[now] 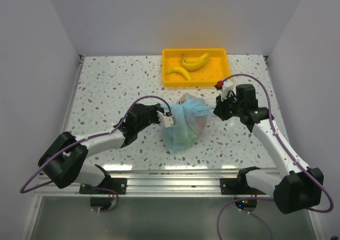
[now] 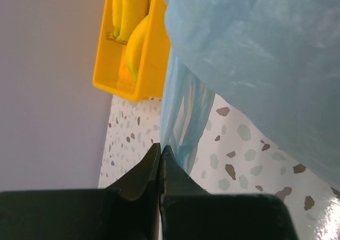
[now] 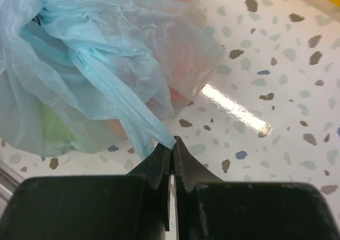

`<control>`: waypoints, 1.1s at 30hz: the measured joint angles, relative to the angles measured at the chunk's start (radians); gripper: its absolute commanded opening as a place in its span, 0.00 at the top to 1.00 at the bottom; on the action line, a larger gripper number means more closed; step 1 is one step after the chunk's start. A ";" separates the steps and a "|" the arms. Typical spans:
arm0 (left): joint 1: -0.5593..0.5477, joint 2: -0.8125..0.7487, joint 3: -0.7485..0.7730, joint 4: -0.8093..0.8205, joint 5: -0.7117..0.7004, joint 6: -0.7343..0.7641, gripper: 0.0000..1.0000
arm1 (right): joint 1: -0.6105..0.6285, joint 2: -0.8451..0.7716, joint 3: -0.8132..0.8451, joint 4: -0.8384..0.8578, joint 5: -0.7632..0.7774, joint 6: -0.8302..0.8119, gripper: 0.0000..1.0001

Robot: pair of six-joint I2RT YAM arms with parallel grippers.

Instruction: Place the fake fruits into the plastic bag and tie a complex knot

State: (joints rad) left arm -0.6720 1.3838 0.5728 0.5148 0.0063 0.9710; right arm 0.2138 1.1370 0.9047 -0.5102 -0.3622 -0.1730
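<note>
The light-blue plastic bag [image 1: 183, 129] lies bulging at mid-table, and orange, red and green fake fruits [image 3: 183, 65] show dimly through its film. My left gripper [image 1: 169, 119] is at the bag's left, shut, with a handle strand [image 2: 183, 112] running down into its tips [image 2: 160, 147]. At the bag's right, my right gripper [image 1: 217, 110] is shut on the other twisted strand [image 3: 127, 104], pinched at the tips [image 3: 173, 140]. Both strands run taut from the gathered bag mouth [image 3: 58, 22]. I cannot tell whether a knot sits there. Three bananas [image 1: 191, 65] lie in the tray.
The yellow tray [image 1: 224, 59] stands at the back centre-right, just behind the right wrist, and it also shows in the left wrist view [image 2: 154, 65]. White walls close in the speckled table [image 1: 106, 91] on three sides. A metal rail [image 1: 175, 179] runs along the near edge.
</note>
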 measured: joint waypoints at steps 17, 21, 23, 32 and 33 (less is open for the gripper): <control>0.114 -0.035 0.071 -0.301 0.103 -0.053 1.00 | 0.027 -0.043 -0.111 0.115 0.246 -0.102 1.00; 0.145 -0.034 0.085 -0.339 0.129 -0.043 1.00 | 0.010 -0.042 -0.127 0.139 0.239 -0.140 1.00; 0.159 -0.029 0.094 -0.348 0.143 -0.035 1.00 | -0.009 -0.038 -0.128 0.150 0.231 -0.158 1.00; 0.199 -0.004 0.107 -0.361 0.200 -0.001 1.00 | -0.089 -0.016 -0.143 0.163 0.143 -0.217 1.00; 0.201 -0.003 0.113 -0.372 0.204 -0.002 1.00 | -0.093 -0.014 -0.143 0.156 0.124 -0.217 1.00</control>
State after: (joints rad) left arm -0.4709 1.3804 0.6857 0.1429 0.2108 0.9695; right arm 0.1204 1.1233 0.7612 -0.3542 -0.2379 -0.3904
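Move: Each hand already pinches a twisted end of the plastic bag. The half-made knot in the bag's neck lies about 10 cm to the right of the left hand, level with it fore and aft and some 3 cm lower; from the right hand it is about 11 cm left, 1 cm ahead and 5 cm lower. The bag's fruit-filled body sits roughly 8 cm right of the left hand, 6 cm back and 9 cm down. The yellow crate is about 18 cm ahead of the right hand, 8 cm left and 12 cm down. Both hands keep shut on their bag ends and pull them apart, away from the knot between them: the left hand draws about 5 cm to the left and sinks some 3 cm, its fingers tipping roughly 15 degrees farther down. The right hand first lifts slightly, then sinks to some 3 cm below its start while hauling its end about 5 cm to the right and a little forward, its left side rolling down by some 15 degrees. ##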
